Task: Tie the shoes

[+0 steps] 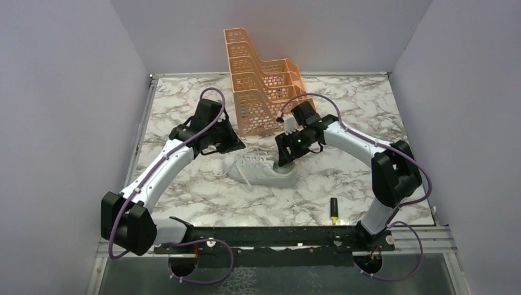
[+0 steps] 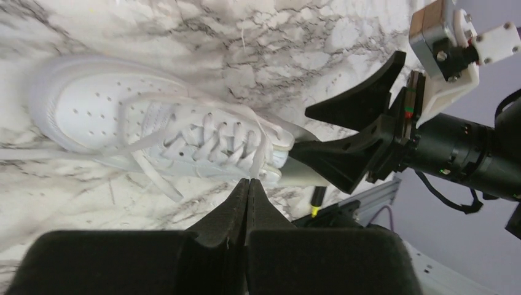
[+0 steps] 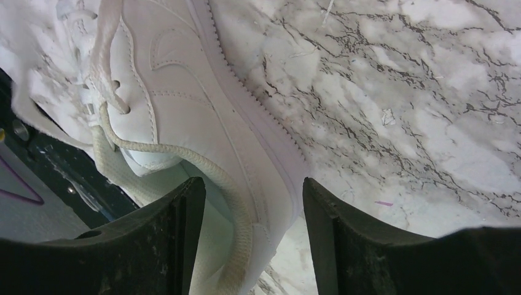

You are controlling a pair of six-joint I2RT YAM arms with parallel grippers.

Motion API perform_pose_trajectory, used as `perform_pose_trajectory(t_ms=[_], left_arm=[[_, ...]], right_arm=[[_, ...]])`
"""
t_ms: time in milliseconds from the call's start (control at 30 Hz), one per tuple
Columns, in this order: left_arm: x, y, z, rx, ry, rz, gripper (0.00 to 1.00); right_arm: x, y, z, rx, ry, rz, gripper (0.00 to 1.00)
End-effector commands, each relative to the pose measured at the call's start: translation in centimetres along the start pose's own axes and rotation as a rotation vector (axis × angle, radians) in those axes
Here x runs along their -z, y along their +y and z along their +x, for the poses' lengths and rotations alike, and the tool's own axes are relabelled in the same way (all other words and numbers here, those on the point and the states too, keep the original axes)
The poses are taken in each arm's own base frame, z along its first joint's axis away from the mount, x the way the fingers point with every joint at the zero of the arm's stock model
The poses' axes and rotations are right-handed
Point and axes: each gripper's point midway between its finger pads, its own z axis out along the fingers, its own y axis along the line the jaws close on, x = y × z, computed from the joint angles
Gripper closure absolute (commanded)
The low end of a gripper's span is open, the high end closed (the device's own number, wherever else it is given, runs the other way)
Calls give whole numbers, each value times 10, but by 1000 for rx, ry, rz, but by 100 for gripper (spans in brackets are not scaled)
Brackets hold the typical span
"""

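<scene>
The white sneaker [image 1: 263, 170] lies in the middle of the marble table, toe to the left, with loose laces [image 2: 147, 169] trailing off it. My left gripper [image 1: 237, 147] sits at the shoe's left side. Its fingers [image 2: 249, 184] are pressed together, and a lace strand from the top eyelets runs straight into their tips. My right gripper [image 1: 286, 161] is open at the heel. It straddles the shoe's side wall [image 3: 246, 153], one finger [image 3: 184, 215] inside the opening and the other finger [image 3: 319, 215] outside over the table. A lace [image 3: 233, 184] lies along the collar between them.
An orange tiered rack [image 1: 261, 92] stands just behind the shoe, close to both wrists. A black marker with a yellow end [image 1: 334, 211] lies near the front right. A metal rail [image 1: 276, 233] runs along the near edge. Grey walls [image 1: 61, 92] enclose the table.
</scene>
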Motion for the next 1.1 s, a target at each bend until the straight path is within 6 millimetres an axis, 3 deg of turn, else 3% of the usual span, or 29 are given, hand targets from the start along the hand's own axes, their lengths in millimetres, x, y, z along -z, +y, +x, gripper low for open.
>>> perform_pose_trajectory(t_ms=[0, 167, 267, 367, 467, 567, 700, 833, 933, 1067], left_arm=[[-2, 7, -22, -163, -45, -85, 100], [-15, 0, -37, -246, -34, -91, 100], [-19, -5, -37, -275, -6, -72, 100], [-10, -3, -32, -262, -11, -72, 97], [-8, 10, -9, -226, 43, -61, 70], [-10, 22, 9, -207, 82, -42, 55], [-9, 29, 16, -150, 86, -40, 48], [-14, 36, 23, -48, 81, 5, 42], [-18, 36, 18, 35, 67, 23, 44], [-23, 20, 12, 126, 33, 119, 43]], right_arm=[[-3, 3, -9, 89, -62, -13, 40], [-8, 17, 8, 14, -33, -7, 60], [3, 31, 26, -63, -21, -23, 81], [14, 42, 55, -178, 13, -42, 98], [20, 59, 78, -256, 38, -91, 99], [19, 77, 91, -243, 44, -127, 99], [21, 71, 84, -179, -16, -9, 99], [24, 45, 80, -172, -82, 167, 99], [36, 27, 62, -134, -219, 294, 99], [53, 17, 37, -185, -346, 413, 99]])
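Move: The right gripper stands open astride the far rim of the shoe's ankle opening, that rim right at its pads. From it the shoe's middle is 8 cm left and 5 lower, the lacing about 10 cm left and 1 ahead, and the marker some 14 cm back and 18 right. The left gripper, shut on a lace, has the lacing about 5 cm right, 1 ahead and 10 below. Close the right gripper on the far rim of the ankle opening, then drag it about 11 cm back towards the base, easing forward and right a little at the end while turning clockwise. Meanwhile draw the left gripper's lace about 4 cm forward, then open, let go, and bring that hand back and down about 6 cm. ##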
